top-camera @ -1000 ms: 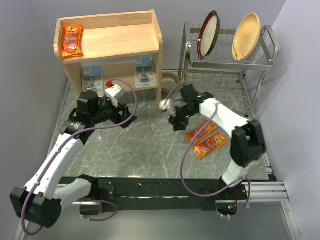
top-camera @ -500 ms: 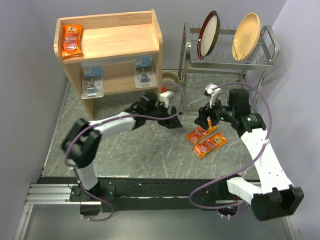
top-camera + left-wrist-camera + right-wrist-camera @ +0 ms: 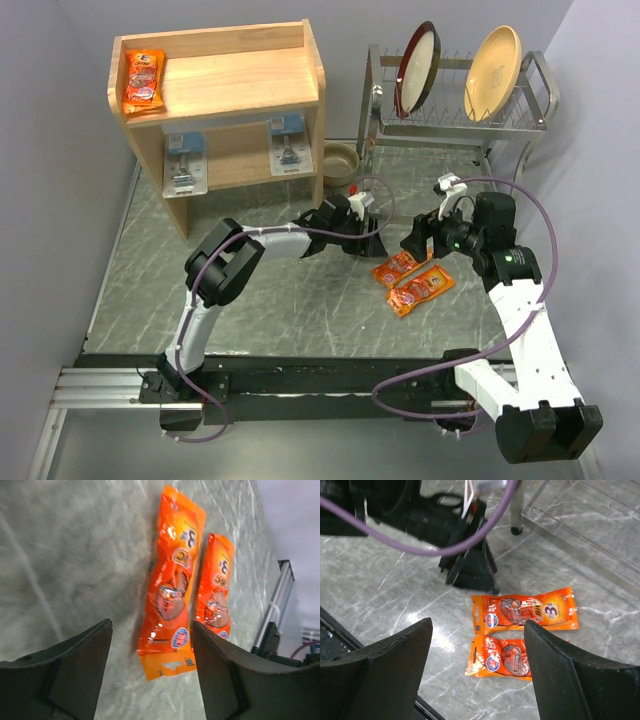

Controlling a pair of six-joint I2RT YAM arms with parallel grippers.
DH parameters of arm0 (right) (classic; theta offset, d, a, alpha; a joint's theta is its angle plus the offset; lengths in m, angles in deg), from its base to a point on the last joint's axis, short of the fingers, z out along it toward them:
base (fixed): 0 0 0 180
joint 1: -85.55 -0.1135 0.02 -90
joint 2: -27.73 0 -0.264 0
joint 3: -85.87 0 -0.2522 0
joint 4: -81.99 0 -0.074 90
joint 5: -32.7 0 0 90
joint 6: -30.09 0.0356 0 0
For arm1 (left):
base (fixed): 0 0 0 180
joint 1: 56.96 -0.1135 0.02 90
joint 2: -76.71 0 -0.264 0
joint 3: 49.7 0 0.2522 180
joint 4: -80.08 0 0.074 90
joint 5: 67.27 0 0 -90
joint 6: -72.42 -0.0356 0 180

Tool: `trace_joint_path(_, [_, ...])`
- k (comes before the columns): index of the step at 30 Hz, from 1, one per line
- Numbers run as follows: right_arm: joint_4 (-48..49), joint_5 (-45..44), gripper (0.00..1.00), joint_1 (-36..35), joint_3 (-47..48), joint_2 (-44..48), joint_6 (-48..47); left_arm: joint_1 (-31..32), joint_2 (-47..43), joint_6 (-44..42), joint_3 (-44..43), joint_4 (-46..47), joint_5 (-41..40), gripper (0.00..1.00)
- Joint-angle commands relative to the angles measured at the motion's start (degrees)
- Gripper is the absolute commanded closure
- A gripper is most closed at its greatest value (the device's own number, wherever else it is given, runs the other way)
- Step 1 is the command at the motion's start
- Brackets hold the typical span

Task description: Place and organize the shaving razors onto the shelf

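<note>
Two orange razor packs point(image 3: 402, 266) point(image 3: 422, 289) lie side by side on the marble table right of centre. My left gripper point(image 3: 370, 243) is open and empty, low over the table just left of them; in the left wrist view point(image 3: 150, 630) the nearer pack point(image 3: 172, 580) lies between its fingers, with the second pack point(image 3: 216, 590) beside it. My right gripper point(image 3: 415, 240) is open and empty above the packs point(image 3: 525, 611) point(image 3: 505, 657). The wooden shelf point(image 3: 250, 85) holds a third orange pack point(image 3: 143, 80) on top and two blue-white blister packs point(image 3: 185, 168) point(image 3: 288, 148) on the lower tier.
A wire dish rack point(image 3: 455, 125) with two plates stands at the back right. A bowl point(image 3: 340, 158) sits between the rack and the shelf. The left gripper point(image 3: 470, 575) is close to the right one. Walls close in on the left and right.
My left gripper has swung from in front of the shelf rightward to the orange packs. My right gripper has drawn back to the right of them. The packs have not moved.
</note>
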Motion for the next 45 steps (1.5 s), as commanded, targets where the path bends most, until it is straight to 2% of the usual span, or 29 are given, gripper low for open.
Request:
trace_joint_path(1, [2.3,0.4,0.19,1.4,0.5,-0.6,0.3,1.8,0.7,4.0,-0.1,3.6,1.6,0.32])
trace_joint_path(5, [1.1,0.6,0.19,3.2,2.1,-2.4,-0.4,3.1,2.6,5.2,-1.2,3.8,3.1,0.42])
trace_joint_path(11, [1.5,1.9,0.19,4.9,1.4,-2.1,-0.6,3.3,2.3,4.8,-0.2,1.3,1.1,0.50])
trace_joint_path(15, [2.5,2.2,0.19,5.0,1.0,-2.6,0.7,3.9,2.4,3.7,0.0,-0.5,-1.4,0.51])
trace_joint_path(19, [3.6,2.5,0.19,5.1,1.0,-2.8,1.6,5.9,4.0,3.2,-2.3,-2.4,-3.6,0.48])
trace_joint_path(22, [3.7,2.5,0.19,5.1,0.8,-2.6,1.4,7.2,4.8,2.8,-3.2,-3.7,-6.0,0.52])
trace_joint_path(25, [3.7,2.8,0.19,5.1,0.4,-2.5,0.8,8.2,5.0,2.6,-3.1,-5.2,-9.2,0.59])
trace_joint_path(28, [4.0,3.2,0.19,5.1,-0.1,-2.8,0.5,8.3,4.9,2.5,-2.6,-6.3,-11.3,0.73])
trace_joint_path(31, [4.6,3.5,0.19,5.1,0.2,-3.4,1.0,8.5,4.8,0.9,-2.3,-7.0,-12.6,0.87])
trace_joint_path(32, [4.8,3.5,0.19,5.2,0.4,-3.5,1.2,8.5,4.6,0.4,-2.0,-6.9,-12.5,0.99])
trace_joint_path(34, [5.4,3.5,0.19,5.2,0.7,-3.7,1.5,8.6,2.8,-1.2,-1.1,-6.7,-12.5,0.99])
trace_joint_path(37, [6.2,3.1,0.19,5.2,1.3,-4.0,2.0,8.1,-1.4,-4.5,1.4,-6.3,-11.4,0.99])
trace_joint_path(40, [7.3,3.0,0.19,5.2,1.5,-4.3,3.2,6.3,-8.3,-9.0,5.8,-5.5,-5.0,0.99])
trace_joint_path(41, [7.6,3.0,0.19,5.2,1.6,-4.5,4.1,5.7,-10.1,-10.4,6.7,-6.1,-0.6,0.99])
trace_joint_path(44, [8.5,2.9,0.19,5.1,2.0,-5.1,6.0,2.6,-17.7,-17.5,8.7,-13.1,5.4,0.99])
trace_joint_path(45, [8.7,2.8,0.19,5.2,2.3,-5.6,6.3,1.1,-19.4,-21.5,8.4,-19.5,7.4,0.99])
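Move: The nearer orange razor packet lies about 6 cm back and 5 cm right of the left hand, roughly 4 cm below it. The second razor packet is farther back and right, some 11 cm back and 10 cm right of the hand. The rack's near-left foot stands about 5 cm ahead and 4 cm left of it. From the right hand the nearer packet is about 20 cm below, a mere 1 cm ahead and 2 cm left. Back and to the right, sinking a little, the left hand travels about 5 cm back onto the nearer packet and shuts its fingers, pinching the packet's long edge towards the hang-hole end. Keeping that pinch, it then swings some 6 cm left, easing up and slightly farther back. The open right hand only drifts about 3 cm forward, touching nothing. ##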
